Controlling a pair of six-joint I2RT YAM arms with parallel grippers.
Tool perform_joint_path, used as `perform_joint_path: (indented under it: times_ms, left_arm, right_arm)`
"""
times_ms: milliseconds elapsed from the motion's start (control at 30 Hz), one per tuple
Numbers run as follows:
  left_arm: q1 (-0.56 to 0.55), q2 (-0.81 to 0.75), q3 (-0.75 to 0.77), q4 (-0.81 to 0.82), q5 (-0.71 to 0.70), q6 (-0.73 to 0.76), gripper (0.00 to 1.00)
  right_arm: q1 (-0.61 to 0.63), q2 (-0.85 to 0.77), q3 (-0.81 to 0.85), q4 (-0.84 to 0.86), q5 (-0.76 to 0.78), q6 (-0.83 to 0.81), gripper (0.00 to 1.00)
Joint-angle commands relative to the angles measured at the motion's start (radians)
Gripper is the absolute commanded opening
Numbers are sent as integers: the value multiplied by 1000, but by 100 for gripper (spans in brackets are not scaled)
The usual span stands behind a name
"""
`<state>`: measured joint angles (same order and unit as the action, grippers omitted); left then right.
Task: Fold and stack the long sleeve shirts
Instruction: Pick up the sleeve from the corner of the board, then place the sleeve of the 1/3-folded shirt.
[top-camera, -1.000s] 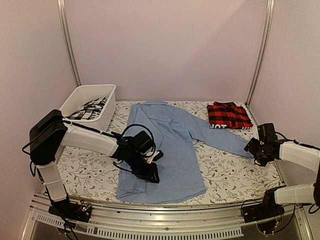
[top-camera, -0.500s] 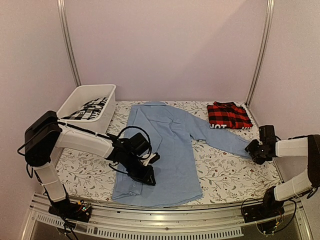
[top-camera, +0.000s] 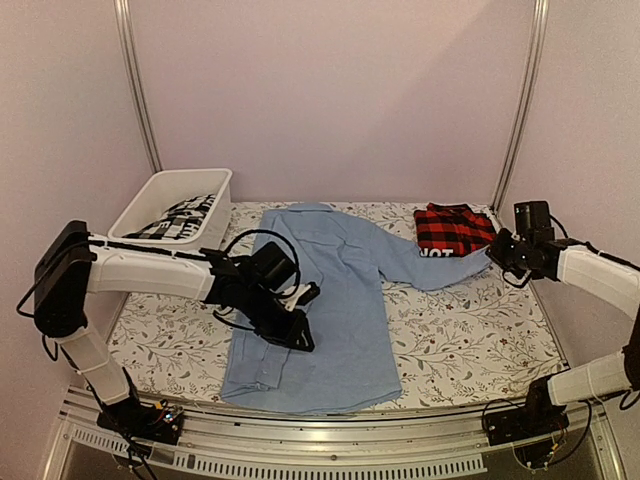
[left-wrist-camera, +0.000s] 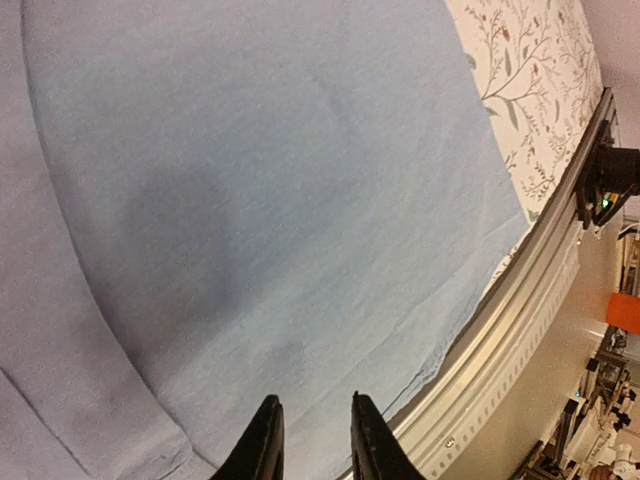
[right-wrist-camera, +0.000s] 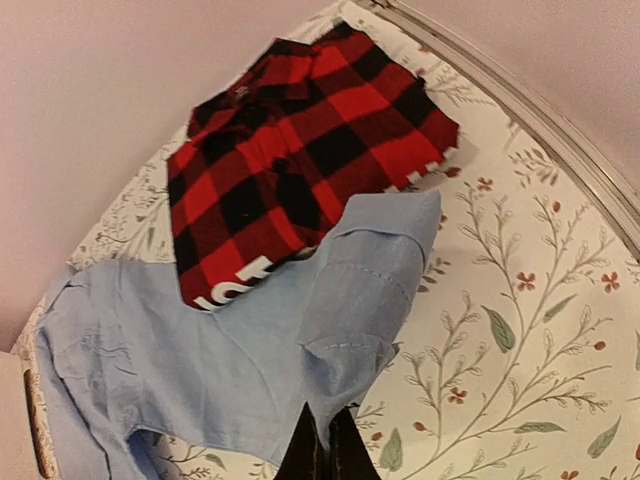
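Observation:
The light blue long sleeve shirt (top-camera: 340, 290) lies spread on the floral table, collar toward the back. My right gripper (top-camera: 500, 252) is shut on the cuff (right-wrist-camera: 370, 280) of its right sleeve (top-camera: 440, 268). It holds the cuff raised beside the folded red-and-black plaid shirt (top-camera: 455, 230) at the back right. In the right wrist view the pinched cuff hangs off the right gripper (right-wrist-camera: 328, 425), in front of the plaid shirt (right-wrist-camera: 300, 160). My left gripper (top-camera: 298, 338) hovers low over the blue shirt's lower left part. In its wrist view the left gripper (left-wrist-camera: 312, 405) has its jaws slightly apart over flat blue cloth (left-wrist-camera: 250, 200).
A white bin (top-camera: 150, 195) holding black-and-white patterned cloth (top-camera: 180, 218) stands at the back left. A metal rail (top-camera: 320, 455) runs along the near table edge, close to the shirt's hem (left-wrist-camera: 470, 330). Floral table cover (top-camera: 470, 340) shows right of the shirt.
My right gripper shut on the sleeve cuff and carried it up and back toward the plaid shirt. The left gripper rose slightly.

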<state>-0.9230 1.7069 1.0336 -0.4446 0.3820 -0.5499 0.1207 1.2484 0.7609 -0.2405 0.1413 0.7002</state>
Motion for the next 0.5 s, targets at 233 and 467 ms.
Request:
perform_joint_path:
  times_ms: [233, 467]
  left_arm:
    - [168, -151, 24, -22, 19, -15, 25]
    - [304, -231, -71, 42, 42, -76, 26]
  right_arm:
    - [516, 238, 514, -98, 171, -177, 0]
    - [781, 710, 937, -169, 141, -328, 1]
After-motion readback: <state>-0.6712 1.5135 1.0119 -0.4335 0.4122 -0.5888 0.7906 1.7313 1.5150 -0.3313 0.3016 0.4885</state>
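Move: My right hand already holds the blue shirt's cuff. The shirt's upper body, where the sleeve is going, has its middle some 33 cm to the left and 7 cm ahead, about 12 cm below. The shoulder lies about 21 cm left and 6 ahead; the folded red plaid shirt is roughly 14 cm ahead and 6 left. From my empty left hand, that upper body is about 25 cm ahead and 3 right, 5 below. With my right hand I keep the cuff pinched and sweep the sleeve fast to the left, some 30 cm past the near side of the plaid shirt and in over the blue shirt's upper body, climbing about 13 cm before starting to sink, the wrist turning nearly 40 degrees counter-clockwise. My left hand, fingers still slightly open, moves some 8 cm forward while rising and drawing left, over the shirt. ##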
